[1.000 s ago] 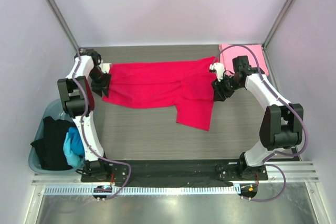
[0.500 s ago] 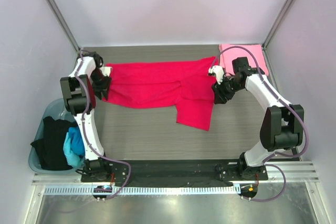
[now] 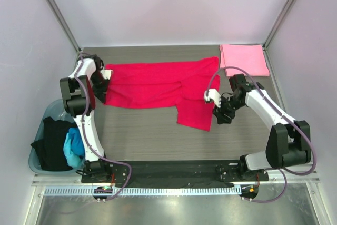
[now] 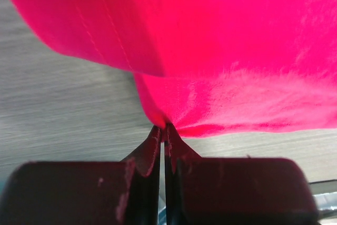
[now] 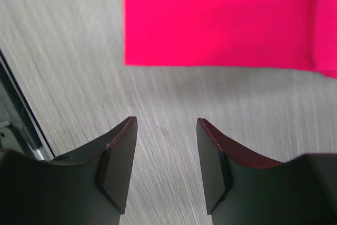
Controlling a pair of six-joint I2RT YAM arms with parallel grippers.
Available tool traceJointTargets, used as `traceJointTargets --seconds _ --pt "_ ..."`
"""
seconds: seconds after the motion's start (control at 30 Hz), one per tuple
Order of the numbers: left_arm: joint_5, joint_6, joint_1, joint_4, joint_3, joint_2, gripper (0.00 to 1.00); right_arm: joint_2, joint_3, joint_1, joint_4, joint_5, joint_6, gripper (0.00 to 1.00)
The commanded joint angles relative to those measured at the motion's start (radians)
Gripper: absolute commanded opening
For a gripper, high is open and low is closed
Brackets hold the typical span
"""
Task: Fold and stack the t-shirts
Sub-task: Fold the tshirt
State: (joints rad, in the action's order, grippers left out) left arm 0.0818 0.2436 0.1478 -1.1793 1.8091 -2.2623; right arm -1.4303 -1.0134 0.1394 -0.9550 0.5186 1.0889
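A large crimson red t-shirt (image 3: 158, 84) lies spread across the back of the table, with one flap hanging toward the near side. My left gripper (image 3: 103, 89) is at the shirt's left edge. In the left wrist view the left gripper (image 4: 164, 128) is shut on a pinched fold of the red t-shirt (image 4: 231, 51). My right gripper (image 3: 221, 116) hovers over bare table just right of the near flap. It stands open and empty (image 5: 164, 126), with the red cloth (image 5: 221, 19) ahead of its tips. A folded light pink t-shirt (image 3: 243, 60) lies at the back right corner.
A grey-blue basket (image 3: 36, 166) stands off the table's left edge and holds a black shirt (image 3: 50, 140) and a bright blue one (image 3: 72, 148). Walls close in the table at the back and on both sides. The arms' black base rail (image 3: 174, 169) runs along the near edge.
The left gripper has shut on the red shirt's left edge. The right gripper has left the shirt's upper right edge and moved toward the near side, uncovering the pink shirt.
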Motion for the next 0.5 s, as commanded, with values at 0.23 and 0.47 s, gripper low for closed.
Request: traceJointTargets --seconds 0.23,0.47 --pt "-0.005 0.014 -0.007 0.010 -0.066 0.049 0.00 0.232 0.294 0.129 0.146 0.017 0.386 0.56" --pt "-0.025 0.020 -0.008 0.012 -0.085 0.067 0.00 0.182 0.312 0.175 0.243 0.015 0.398 0.55"
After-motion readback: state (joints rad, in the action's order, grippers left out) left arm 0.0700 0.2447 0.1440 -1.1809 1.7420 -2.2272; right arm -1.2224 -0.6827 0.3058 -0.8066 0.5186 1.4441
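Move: The red shirt's near right sleeve corner lies about 4 cm back and 5 cm left of the open right hand, some 8 cm below it. The sleeve's other near corner is roughly 20 cm to that hand's left and 1 cm back; the folded pink shirt is some 29 cm ahead and 10 cm to its right. From the left hand, which already pinches the red shirt's near left corner, the sleeve corner is about 49 cm right and 12 cm back. Still pinching the near left corner of the red shirt just above the table, the left fingers draw it back about 1.5 cm. The right hand, fingers staying open and touching nothing, swings back about 5.5 cm, down some 4 cm and a little left towards the sleeve corner, its wrist turning counter-clockwise by 25 to 30 degrees; the backward travel has run out by the end. ##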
